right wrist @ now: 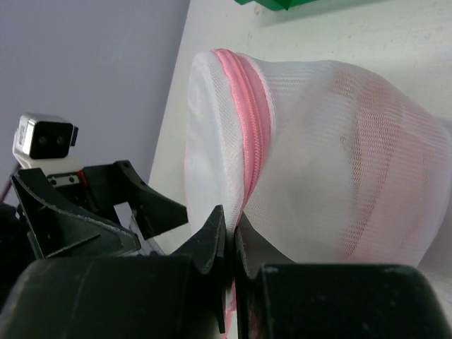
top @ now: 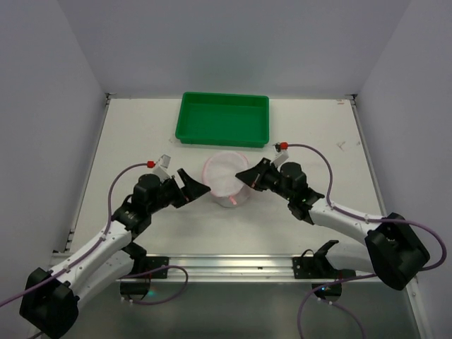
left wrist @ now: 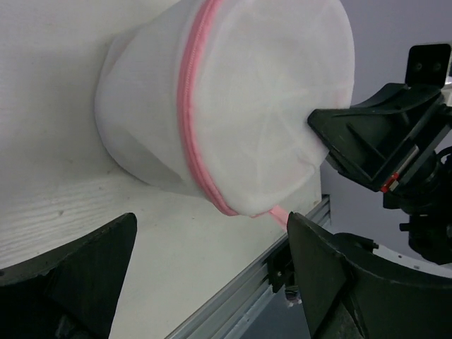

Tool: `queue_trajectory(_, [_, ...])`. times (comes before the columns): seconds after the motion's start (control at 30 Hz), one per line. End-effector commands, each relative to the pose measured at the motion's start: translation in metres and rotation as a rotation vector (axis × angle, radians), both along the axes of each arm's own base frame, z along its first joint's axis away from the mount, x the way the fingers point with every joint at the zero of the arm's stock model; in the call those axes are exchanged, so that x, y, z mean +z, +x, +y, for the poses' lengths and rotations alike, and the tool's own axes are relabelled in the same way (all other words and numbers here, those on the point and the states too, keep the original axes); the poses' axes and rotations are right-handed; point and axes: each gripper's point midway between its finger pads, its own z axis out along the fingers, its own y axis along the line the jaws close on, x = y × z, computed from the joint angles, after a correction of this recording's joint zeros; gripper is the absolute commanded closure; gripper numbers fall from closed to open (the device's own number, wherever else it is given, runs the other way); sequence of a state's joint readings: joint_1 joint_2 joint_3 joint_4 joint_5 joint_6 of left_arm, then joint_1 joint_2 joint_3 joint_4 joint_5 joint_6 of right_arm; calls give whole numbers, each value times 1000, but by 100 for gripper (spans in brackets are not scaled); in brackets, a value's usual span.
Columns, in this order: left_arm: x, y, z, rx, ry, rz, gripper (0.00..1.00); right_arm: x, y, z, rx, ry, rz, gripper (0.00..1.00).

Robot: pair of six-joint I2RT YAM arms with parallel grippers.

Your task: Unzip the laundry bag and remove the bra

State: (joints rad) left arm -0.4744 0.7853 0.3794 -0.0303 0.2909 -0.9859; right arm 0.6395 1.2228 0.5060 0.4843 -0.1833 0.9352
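Note:
The laundry bag (top: 224,175), a round white mesh pouch with a pink zipper rim, is held up off the table between both grippers. It is zipped shut in the left wrist view (left wrist: 240,106). In the right wrist view (right wrist: 318,155) a faint pink shape shows through the mesh; the bra itself cannot be made out. My right gripper (top: 247,177) is shut on the bag's pink zipper rim (right wrist: 232,224) at the bag's right side. My left gripper (top: 192,186) is open and empty just left of the bag, with its fingers (left wrist: 78,272) apart and the bag a little beyond them (left wrist: 212,261).
A green rectangular tray (top: 224,119) stands behind the bag at the back middle. A metal rail (top: 226,263) runs along the table's near edge. White walls close in the left, right and back sides.

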Motion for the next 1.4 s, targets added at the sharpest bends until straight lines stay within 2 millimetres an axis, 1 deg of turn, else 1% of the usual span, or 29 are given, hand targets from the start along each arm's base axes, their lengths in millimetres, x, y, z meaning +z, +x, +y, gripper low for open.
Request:
queue_trajectory(0.0, [52, 19, -17, 59, -198, -132, 10, 60, 18, -4, -138, 194, -130, 100])
queue_trajectory(0.07, [47, 17, -24, 52, -212, -117, 12, 59, 18, -3, -150, 208, -122, 100])
queue_trajectory(0.1, [53, 19, -27, 50, -233, -138, 13, 60, 18, -3, -152, 216, -120, 100])
queue_trajectory(0.13, [47, 18, -34, 35, -229, -122, 14, 58, 18, -2, -153, 224, -106, 100])
queue_trajectory(0.2, [48, 20, -40, 34, -242, -125, 15, 57, 17, 0, -146, 233, -101, 100])
queue_trajectory(0.23, [39, 19, -47, 21, -230, -99, 16, 55, 16, 3, -141, 240, -99, 100])
queue_trajectory(0.33, [28, 17, -58, 26, -236, -59, 20, 54, 14, 6, -129, 260, -88, 100])
queue_trajectory(0.47, [19, 19, -61, 53, -238, -41, 26, 55, 12, 7, -121, 268, -89, 100])
queue_trajectory(0.57, [18, 26, -58, 91, -237, -54, 36, 52, 10, 8, -111, 263, -86, 100])
queue_trajectory(0.6, [23, 28, -58, 98, -250, -74, 44, 48, 9, 8, -107, 256, -78, 100])
queue_trajectory(0.67, [30, 31, -58, 98, -255, -107, 51, 43, 4, 10, -82, 246, -62, 100])
queue_trajectory(0.7, [31, 32, -57, 106, -256, -114, 63, 39, 2, 11, -73, 233, -54, 100])
queue_trajectory(0.77, [32, 32, -56, 111, -265, -129, 76, 33, -1, 10, -57, 203, -54, 100])
queue_trajectory(0.8, [34, 32, -56, 110, -270, -131, 88, 29, -3, 8, -57, 183, -48, 100])
queue_trajectory(0.83, [34, 31, -56, 109, -272, -129, 95, 25, -4, 6, -56, 164, -53, 99])
queue_trajectory(0.87, [34, 31, -56, 108, -274, -127, 100, 23, -4, 5, -46, 125, -81, 93])
queue_trajectory(0.9, [34, 30, -57, 104, -275, -127, 100, 21, -4, 4, -40, 90, -93, 84])
queue_trajectory(0.93, [35, 30, -57, 102, -277, -128, 100, 13, -3, -1, -29, -14, -115, 60])
queue_trajectory(0.97, [34, 30, -56, 104, -275, -125, 100, 9, -2, -4, -35, -68, -112, 51])
queue_trajectory(1.0, [34, 31, -56, 110, -273, -125, 100, -7, -4, -14, -43, -160, -66, 40])
queue_trajectory(1.03, [32, 31, -55, 114, -270, -121, 100, 11, 0, -16, -39, -198, -136, 37])
queue_trajectory(1.1, [29, 33, -55, 123, -260, -109, 100, 13, -5, -25, -37, -264, -129, 32])
queue_trajectory(1.13, [28, 34, -55, 126, -256, -107, 100, 30, -8, -27, -33, -259, -175, 32])
queue_trajectory(1.17, [26, 35, -56, 128, -250, -100, 100, 34, -12, -28, -28, -264, -179, 32])
queue_trajectory(1.2, [25, 37, -57, 129, -243, -90, 100, 34, -21, -27, -3, -276, -174, 32])
queue_trajectory(1.27, [21, 39, -59, 131, -223, -69, 100, 48, -31, -21, 29, -260, -194, 32])
queue_trajectory(1.3, [16, 44, -58, 156, -204, -60, 100, 50, -41, -14, 69, -253, -194, 33])
queue_trajectory(1.33, [21, 47, -60, 158, -208, -62, 100, 57, -49, -6, 103, -222, -186, 33])
queue_trajectory(1.37, [18, 49, -61, 161, -199, -54, 100, 55, -53, -1, 126, -212, -173, 34])
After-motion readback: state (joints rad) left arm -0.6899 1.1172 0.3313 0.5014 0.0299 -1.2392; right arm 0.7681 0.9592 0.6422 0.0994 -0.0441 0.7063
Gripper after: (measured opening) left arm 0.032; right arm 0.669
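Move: The laundry bag hangs from the right hand's shut fingers. Its near zipped edge lies about 8 cm right of the open left hand, 1 cm ahead and 2 cm lower. The bag's middle is roughly 5 cm ahead, 10 cm right and 4 cm below the left hand; the green bin is some 38 cm ahead, 8 cm right and 12 cm below. From the right hand, that zipped edge is about 4 cm back, 4 cm left and 5 cm lower. The laundry bag's near zipped edge is taken by the left hand, which swings about 6 cm right, arching slightly up and down, edges a couple of centimetres forward with its left side rolling down, and shuts to pinch the pink band. The right hand, still gripping, rises and settles again; then it opens, lets go and draws off upward and back, about 6 cm above its starting height. ##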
